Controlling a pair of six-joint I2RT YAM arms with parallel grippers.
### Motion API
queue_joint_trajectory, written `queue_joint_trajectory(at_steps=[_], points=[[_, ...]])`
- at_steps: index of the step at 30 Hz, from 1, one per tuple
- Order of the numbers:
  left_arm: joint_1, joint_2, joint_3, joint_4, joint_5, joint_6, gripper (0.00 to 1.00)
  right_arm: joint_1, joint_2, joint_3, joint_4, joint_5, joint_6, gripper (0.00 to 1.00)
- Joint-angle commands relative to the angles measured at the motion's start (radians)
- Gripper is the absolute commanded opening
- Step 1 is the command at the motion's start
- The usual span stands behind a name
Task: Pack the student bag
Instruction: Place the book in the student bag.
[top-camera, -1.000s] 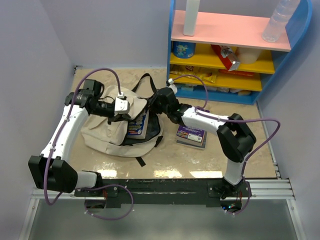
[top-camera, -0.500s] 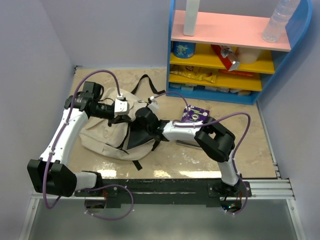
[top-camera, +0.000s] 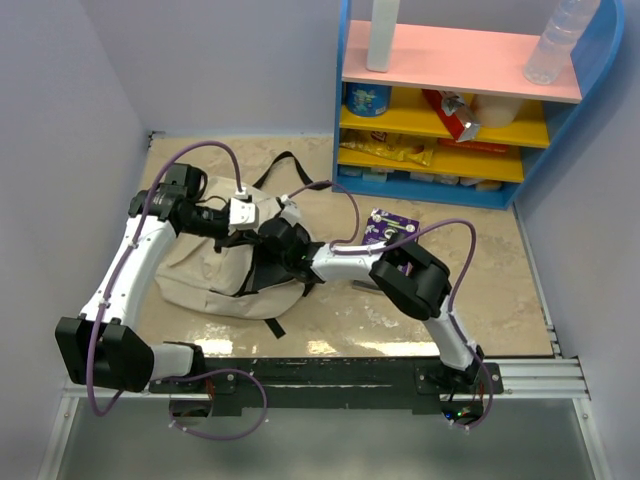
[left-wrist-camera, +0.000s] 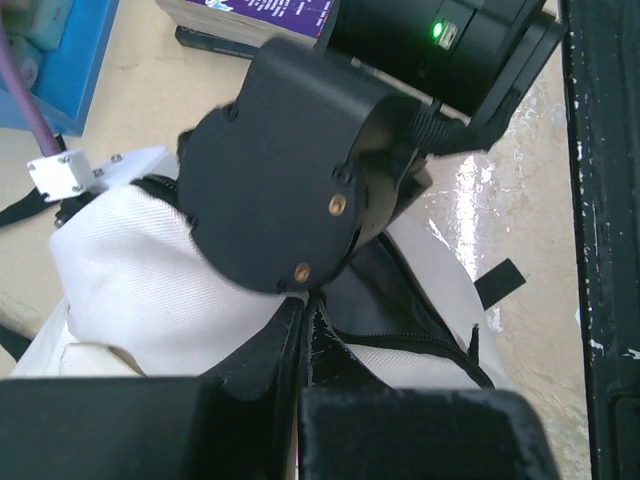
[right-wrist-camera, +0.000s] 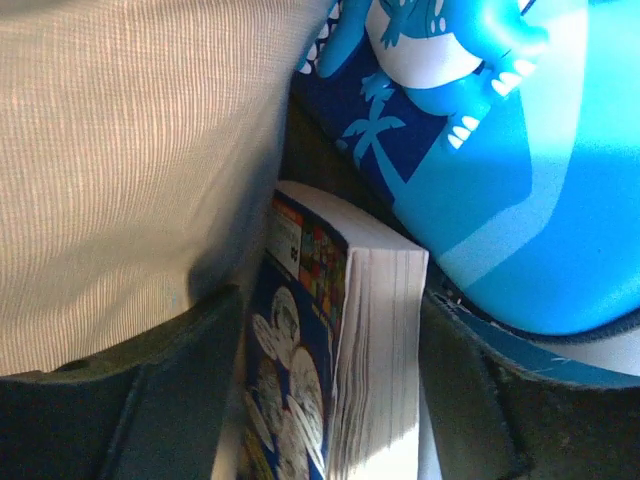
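Observation:
The beige student bag (top-camera: 205, 275) lies on the table left of centre with its zip open. My left gripper (top-camera: 247, 228) is shut on the edge of the opening (left-wrist-camera: 303, 330) and holds it up. My right gripper (right-wrist-camera: 335, 400) is down inside the bag, so only its black wrist (top-camera: 280, 240) shows from above. A thick blue-covered book (right-wrist-camera: 340, 330) stands between its fingers (right-wrist-camera: 170, 400). A blue pouch (right-wrist-camera: 500, 180) lies against the book, and the bag's cloth (right-wrist-camera: 120, 150) is on the other side.
A purple book (top-camera: 392, 228) lies on the table by the right arm's elbow. A blue shelf unit (top-camera: 455, 120) with packets and a bottle stands at the back right. Walls close in at left and right.
My right arm has swung left and down into the bag with the book, and its jaws have widened. The left gripper has kept its hold.

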Motion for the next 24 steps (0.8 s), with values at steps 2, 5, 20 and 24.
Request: queue_joint_trajectory(at_steps=[2,5,20,24], points=[[-0.014,-0.026,0.019,-0.011,0.105,0.044,0.0,-0.012,-0.201,-0.148,0.022,-0.016,-0.175,0.74],[-0.014,-0.024,0.017,-0.004,0.103,0.048,0.0,-0.019,-0.288,-0.273,0.056,-0.042,-0.198,0.66],[-0.014,-0.014,0.06,0.006,0.094,0.018,0.0,-0.018,-0.173,-0.216,0.082,-0.279,-0.244,0.0],[-0.014,-0.008,0.063,0.025,0.1,0.006,0.0,0.004,-0.152,-0.187,0.007,-0.271,-0.253,0.0]])
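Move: The book is already inside the bag, its corner between the right hand's opened fingers. Its middle lies about 8 cm to that hand's left, 7 cm back and 3 cm lower. The blue pencil case is some 8 cm ahead of the right hand, 1 cm left and 6 cm below. From the left hand, which still pinches the bag's rim, the book's middle is roughly 14 cm below, 2 cm right and 1 cm back. Back and to its right, rising slightly, the right hand first draws about 7 cm off the already released book. Then, while edging a little farther back, it shuts its fingers and comes some 3 cm left and 4 cm down again, turning roughly 15 degrees counter-clockwise, until the closed tips reach the book's page edge. The left hand keeps its pinch on the rim, holding the bag open. ##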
